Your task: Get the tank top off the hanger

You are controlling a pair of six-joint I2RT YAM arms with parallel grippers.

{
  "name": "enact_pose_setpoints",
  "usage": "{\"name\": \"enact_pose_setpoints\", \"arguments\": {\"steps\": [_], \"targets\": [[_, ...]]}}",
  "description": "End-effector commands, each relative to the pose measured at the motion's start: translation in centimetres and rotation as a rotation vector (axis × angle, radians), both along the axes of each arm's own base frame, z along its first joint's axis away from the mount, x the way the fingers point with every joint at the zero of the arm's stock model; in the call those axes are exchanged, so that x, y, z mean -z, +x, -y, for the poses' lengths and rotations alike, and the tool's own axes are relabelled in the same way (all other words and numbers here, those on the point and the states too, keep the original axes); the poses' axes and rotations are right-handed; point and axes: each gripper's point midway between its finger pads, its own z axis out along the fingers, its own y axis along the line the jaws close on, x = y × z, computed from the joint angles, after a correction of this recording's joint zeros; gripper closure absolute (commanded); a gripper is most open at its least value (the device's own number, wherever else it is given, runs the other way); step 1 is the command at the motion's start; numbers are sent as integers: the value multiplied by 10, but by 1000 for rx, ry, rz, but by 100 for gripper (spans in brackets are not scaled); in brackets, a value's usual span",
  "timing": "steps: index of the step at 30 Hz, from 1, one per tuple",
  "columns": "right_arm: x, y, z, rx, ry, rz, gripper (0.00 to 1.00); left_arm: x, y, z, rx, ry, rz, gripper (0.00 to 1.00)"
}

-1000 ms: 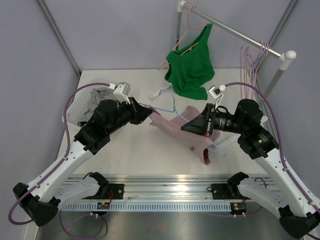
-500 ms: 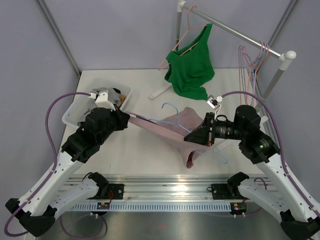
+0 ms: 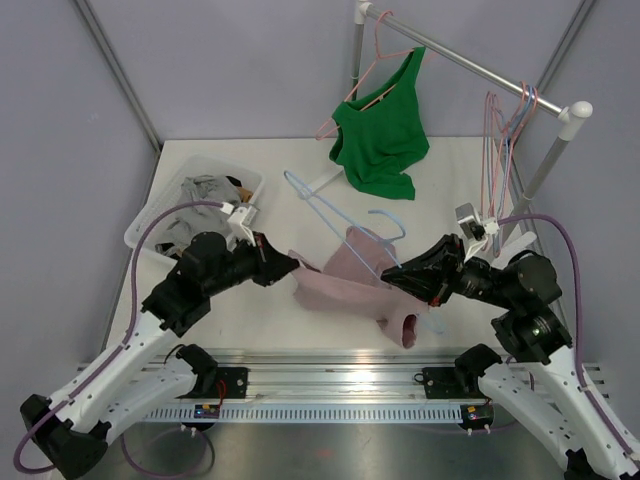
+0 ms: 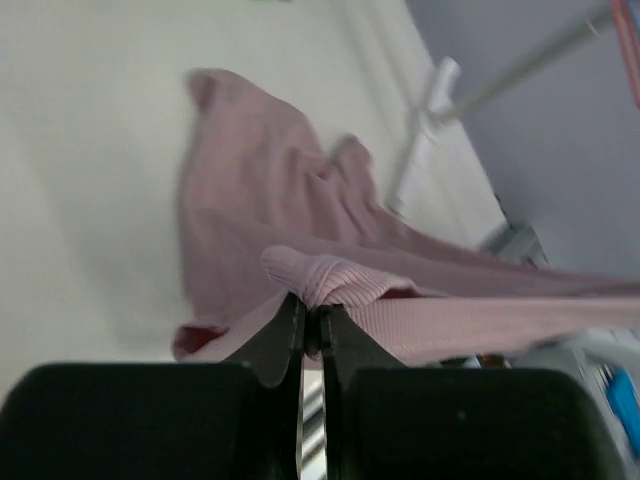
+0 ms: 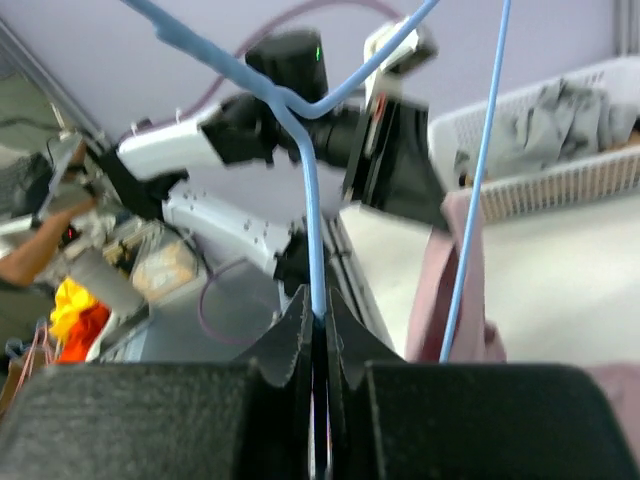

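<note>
The pink tank top (image 3: 345, 280) is held up over the middle of the table, between my left gripper and the hanger. My left gripper (image 3: 293, 265) is shut on a fold of its ribbed edge, seen pinched at the fingertips in the left wrist view (image 4: 310, 308), with the rest of the tank top (image 4: 250, 190) hanging below. The light blue wire hanger (image 3: 320, 205) sticks up and back from the top. My right gripper (image 3: 388, 272) is shut on one of the hanger's wires (image 5: 312, 200). Another wire runs down beside the pink fabric (image 5: 455, 270); whether it still passes through the top I cannot tell.
A green top (image 3: 380, 135) hangs on a pink hanger from the rail (image 3: 470, 62) at the back. Several spare hangers (image 3: 505, 120) dangle at the rail's right end. A white basket (image 3: 243, 182) of clothes sits at the left.
The left gripper has come right and nearer with the pink fabric. The right arm has drawn back to the right, and the hanger has swung up toward the back left. The top has bunched together.
</note>
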Motion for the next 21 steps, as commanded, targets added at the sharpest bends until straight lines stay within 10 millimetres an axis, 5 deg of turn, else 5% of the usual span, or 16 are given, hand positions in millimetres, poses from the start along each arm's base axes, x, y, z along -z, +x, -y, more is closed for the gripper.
{"name": "enact_pose_setpoints", "arguments": {"steps": [1, 2, 3, 7, 10, 11, 13, 14, 16, 20, 21], "targets": [[-85, 5, 19, 112, 409, 256, 100, -38, -53, 50, 376, -162, 140, 100], [-75, 11, 16, 117, 395, 234, 100, -34, -61, 55, 411, -156, 140, 100], [-95, 8, 25, 143, 485, 314, 100, -31, -69, 59, 446, -155, 145, 100], [-109, 22, 24, 177, 551, 386, 100, -12, -109, 72, 614, -140, 167, 100], [-119, 38, 23, 240, 513, 353, 100, 10, -95, 64, 493, -43, 122, 100], [-120, 48, 23, 285, 477, 304, 100, 18, -74, 55, 359, 12, 112, 100], [-107, 82, 32, 468, 342, 110, 100, 31, -60, 34, 217, 112, 51, 100], [-77, 98, 36, 547, 230, -8, 100, 33, -46, 22, 111, 150, 38, 98], [-72, 112, 58, 705, 207, -88, 100, 31, -42, 5, 34, 204, 19, 91], [-31, 132, 99, 985, 155, -291, 100, 14, -38, -24, -77, 246, 21, 55], [-34, 138, 110, 1057, 151, -298, 100, 13, -42, -32, -89, 270, 9, 45]]}}
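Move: The right hand holds the blue hanger; the empty hangers' spot on the bar lies about 19 cm ahead, 21 cm right and 20 cm above, with the green top some 26 cm straight ahead. The left hand grips the pink tank top, whose middle is about 12 cm right, 3 cm back and 8 cm below; the basket sits roughly 20 cm left, 13 cm ahead, 12 cm lower. Right hand draws the hanger forward-up, then right, some 15 cm, towards the bar; left pulls back, sinks, opens. ##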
